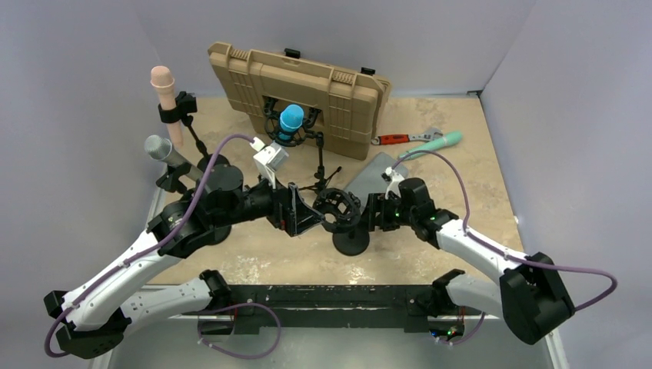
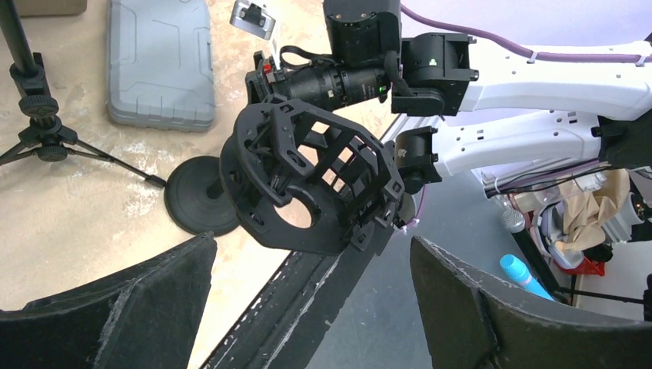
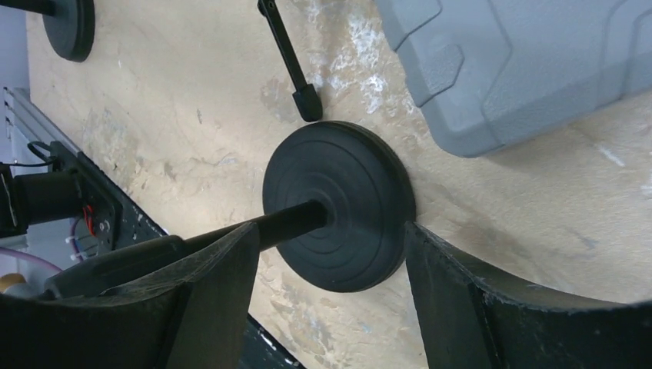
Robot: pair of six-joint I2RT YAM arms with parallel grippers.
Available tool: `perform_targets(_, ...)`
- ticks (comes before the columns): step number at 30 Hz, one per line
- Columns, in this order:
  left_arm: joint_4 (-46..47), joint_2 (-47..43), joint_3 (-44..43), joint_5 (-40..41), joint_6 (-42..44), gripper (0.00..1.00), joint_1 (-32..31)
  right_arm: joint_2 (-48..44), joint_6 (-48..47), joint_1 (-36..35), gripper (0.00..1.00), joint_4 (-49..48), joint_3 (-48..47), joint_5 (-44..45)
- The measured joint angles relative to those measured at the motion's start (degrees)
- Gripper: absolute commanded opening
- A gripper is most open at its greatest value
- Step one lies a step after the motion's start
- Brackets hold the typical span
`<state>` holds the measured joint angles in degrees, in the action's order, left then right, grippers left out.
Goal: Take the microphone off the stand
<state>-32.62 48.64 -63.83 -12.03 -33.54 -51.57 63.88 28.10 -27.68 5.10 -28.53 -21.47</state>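
The black shock-mount cage (image 1: 339, 206) tops a short stand with a round black base (image 1: 351, 243) at the table's middle. The cage holds no microphone; in the left wrist view (image 2: 307, 184) the table top shows through its ring. My left gripper (image 1: 298, 211) is open just left of the cage, my right gripper (image 1: 369, 212) open just right of it. In the right wrist view the stand's stem (image 3: 269, 224) runs along one finger down to the base (image 3: 338, 204). A teal microphone (image 1: 440, 141) lies on the table at the back right. A blue microphone (image 1: 291, 121) sits in another shock mount.
A tan hard case (image 1: 296, 84) leans at the back. A pink microphone (image 1: 163, 84) and a grey one (image 1: 158, 146) stand on stands at the left. A red-handled wrench (image 1: 400, 138) and a grey flat case (image 1: 377, 173) lie right of centre. Tripod legs (image 2: 46, 142) spread nearby.
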Motion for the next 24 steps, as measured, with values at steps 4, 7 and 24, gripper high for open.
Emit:
perform_targets(4,-0.7,0.0,0.0,0.0,0.1,0.94,0.0,3.2,3.1,-3.4,0.68,-4.2,1.1,1.4)
perform_targets(7,-1.5,-0.2,0.0,0.0,0.1,0.94,0.0,7.1,5.4,-6.6,0.68,-7.7,1.2,2.2)
perform_targets(24,-9.0,-2.6,-2.4,3.1,0.3,0.97,0.0,-5.4,9.6,-13.0,0.74,-2.6,-3.7,17.0)
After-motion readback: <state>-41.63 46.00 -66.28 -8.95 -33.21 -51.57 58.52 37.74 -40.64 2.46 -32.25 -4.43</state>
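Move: The empty stand's round base lies about 5 cm to the right hand's left, 3 cm back and 8 cm below; its cradle hangs some 8 cm left, 4 cm back and 11 cm above that hand. The grey case is about 12 cm ahead, 2 cm right, and the removed microphone some 24 cm ahead, 18 cm right, both about 8 cm below. From the left hand, the stand's base is roughly 9 cm right, 3 cm ahead and 21 cm below. The empty stand is pushed left and back by the part-open right fingers, the hand sweeping about 6 cm left while sinking 3 cm and drawing back 2. It then reverses, rising quickly some 8 cm as it eases right and forward, its fingertips tipping up. The left hand, still wide open, drifts about 2.5 cm left. ##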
